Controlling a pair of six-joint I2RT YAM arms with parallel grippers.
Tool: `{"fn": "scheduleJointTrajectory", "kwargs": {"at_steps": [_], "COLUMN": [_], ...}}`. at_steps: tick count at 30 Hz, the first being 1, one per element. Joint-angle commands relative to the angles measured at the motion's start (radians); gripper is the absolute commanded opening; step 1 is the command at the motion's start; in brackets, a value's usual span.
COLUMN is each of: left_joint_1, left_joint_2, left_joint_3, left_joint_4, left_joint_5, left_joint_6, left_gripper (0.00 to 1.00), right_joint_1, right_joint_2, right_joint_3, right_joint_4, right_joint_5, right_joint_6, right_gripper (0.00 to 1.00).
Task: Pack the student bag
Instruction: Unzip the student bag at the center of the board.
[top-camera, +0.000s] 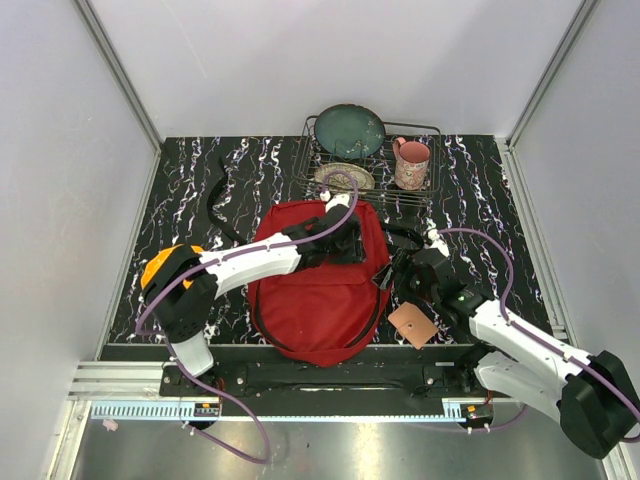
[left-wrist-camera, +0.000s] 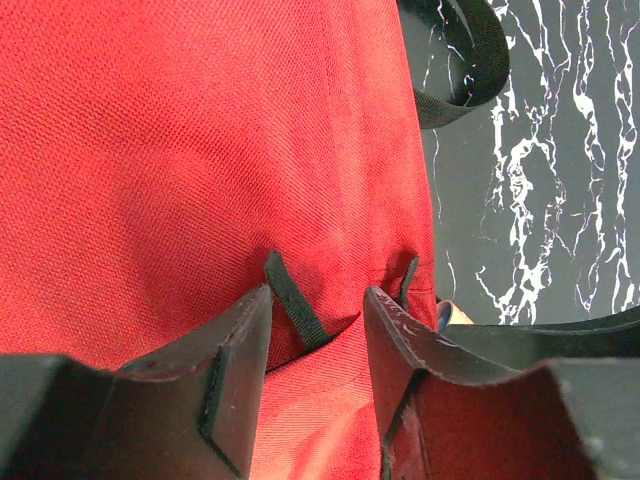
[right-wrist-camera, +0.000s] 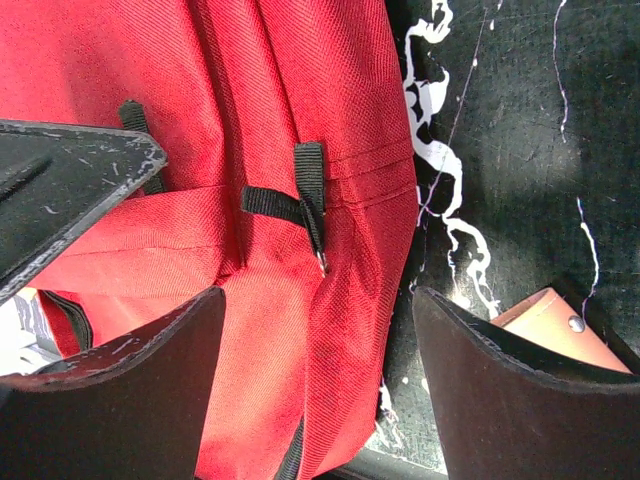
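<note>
The student bag (top-camera: 320, 290) is a red backpack lying flat in the middle of the table. My left gripper (top-camera: 345, 238) reaches across to its far end. In the left wrist view its jaws (left-wrist-camera: 317, 295) stand half apart, astride a raised fold of red fabric and a black pull tab (left-wrist-camera: 295, 300). My right gripper (top-camera: 398, 270) is at the bag's right edge. Seen from the right wrist, it (right-wrist-camera: 318, 300) is wide open over the red side seam, just below a black zipper pull (right-wrist-camera: 310, 200), and holds nothing.
A tan flat case (top-camera: 412, 323) lies on the table right of the bag, beside the right finger (right-wrist-camera: 560, 325). A wire dish rack (top-camera: 372, 170) with a green plate (top-camera: 349, 130) and a pink mug (top-camera: 411, 163) stands behind. Black straps (top-camera: 215, 205) trail at left.
</note>
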Motion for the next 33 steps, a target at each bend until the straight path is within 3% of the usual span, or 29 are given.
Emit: {"fn": "scheduleJointTrajectory", "kwargs": {"at_steps": [1,14,19,33], "left_joint_1": [0.004,0.004,0.003,0.003], "left_joint_2": [0.004,0.039,0.047,-0.057], "left_joint_3": [0.029,0.038,0.045,-0.050], "left_joint_4": [0.038,0.026,0.026,0.093], "left_joint_5": [0.006,-0.017,-0.015,-0.052], "left_joint_6": [-0.015,-0.015,-0.012,0.006], "left_gripper": [0.45,0.16,0.00,0.00], "right_joint_1": [-0.002,-0.002,-0.002,-0.002], "right_joint_2": [-0.026,-0.027,-0.034,-0.055], "right_joint_3": [-0.002,-0.001,-0.002,0.034], "right_joint_4": [0.007,0.001,-0.004,-0.001], "right_joint_5": [0.004,0.002,0.002,-0.031], "right_joint_6": [-0.002,-0.007,-0.007,-0.007], "right_gripper": [0.81,0.80,0.80,0.81]}}
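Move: The left hand's fingers straddle the black pull tab of the student bag's front pocket: it lies about 1 cm ahead, 1 cm to the left and 2 cm below. The side zip's tab with its silver slider is about 2 cm back and 4 cm right of the hand, 3 cm below. The right gripper waits some 4 cm back and 6 cm right, and from it the pocket tab lies roughly 5 cm ahead, 7 cm left and slightly below. The left fingertips come to pinch the pocket's black pull tab: the half-open fingers sink straight down about 1.5 cm over the bag while closing all the way, then stay shut on the tab with the hand practically still and the wrist hardly turning. The tab's tip pokes out between the pads. ##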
